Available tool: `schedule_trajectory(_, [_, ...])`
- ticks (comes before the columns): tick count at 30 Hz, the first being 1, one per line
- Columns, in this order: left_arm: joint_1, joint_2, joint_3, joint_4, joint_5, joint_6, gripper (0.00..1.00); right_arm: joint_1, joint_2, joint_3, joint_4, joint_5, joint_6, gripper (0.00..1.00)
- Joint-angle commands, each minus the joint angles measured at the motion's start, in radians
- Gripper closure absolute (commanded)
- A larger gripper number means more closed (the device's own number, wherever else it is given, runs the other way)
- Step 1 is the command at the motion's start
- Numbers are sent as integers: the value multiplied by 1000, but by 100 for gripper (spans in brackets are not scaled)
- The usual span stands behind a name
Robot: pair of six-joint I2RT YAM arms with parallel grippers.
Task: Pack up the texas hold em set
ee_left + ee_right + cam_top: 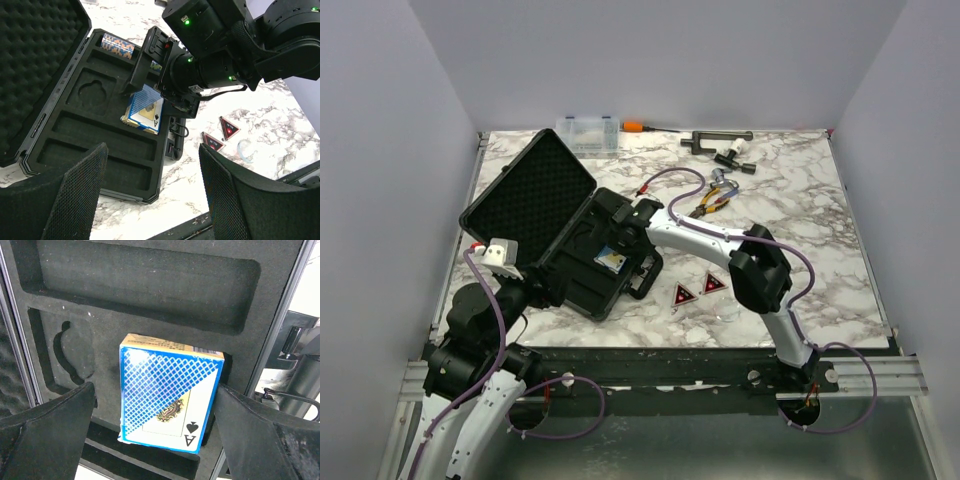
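Observation:
The black briefcase [570, 285] lies open at the left, its foam-lined lid [530, 195] leaning back. A blue-faced card deck [167, 390] rests askew on the moulded tray [150, 275], over a slot on the handle side. My right gripper [154, 387] hangs open around the deck, with the left finger clearly apart from it. Open and holding nothing, my left gripper [152, 146] hovers over the tray's near corner. Two red-black triangles [684, 294] [713, 283] lie on the marble right of the case. The clear disc [245, 150] lies beside them. A chip roll [116, 45] sits in the tray.
At the back edge stand a clear plastic compartment box [588, 133], an orange-handled screwdriver [640, 127] and a black T-shaped tool [716, 138]. Pliers [715, 200] lie behind the right arm. The right arm reaches across the case from the right.

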Motion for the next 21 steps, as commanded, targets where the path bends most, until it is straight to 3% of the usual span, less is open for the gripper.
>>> schedule_trajectory(1, [2,-14,-8,-7,-22,15,26,8,19,-22,-181,60,-50,0])
schedule_trajectory(9, [2,-8,-9,-7,-22,15,26,10,-48,-26,-148,18,-208,0])
schedule_trajectory(21, [2,20,-8,-7,-18,16,26,12,-113,13,-266,92,-423,0])
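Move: The right hand has just opened around the card deck, whose middle is about 2 cm below it in the open case. The case handle sits roughly 8 cm to this hand's right and 5 cm back. The nearer red triangle is about 18 cm right and 10 cm back, the farther one 26 cm right and 8 cm back. From the left hand the deck lies some 14 cm ahead, 10 cm right and 19 cm down. Already open and with the deck released, the right hand drags the case a little rightward, its right-hand finger apparently catching the rim. It starts slowly, then speeds up over the handle side, going about 4 cm right, 2 cm back and 2 cm up towards the red triangles. The wrist turns about 20 degrees, counter-clockwise with its left side dipping; the fingers stay wide open. ##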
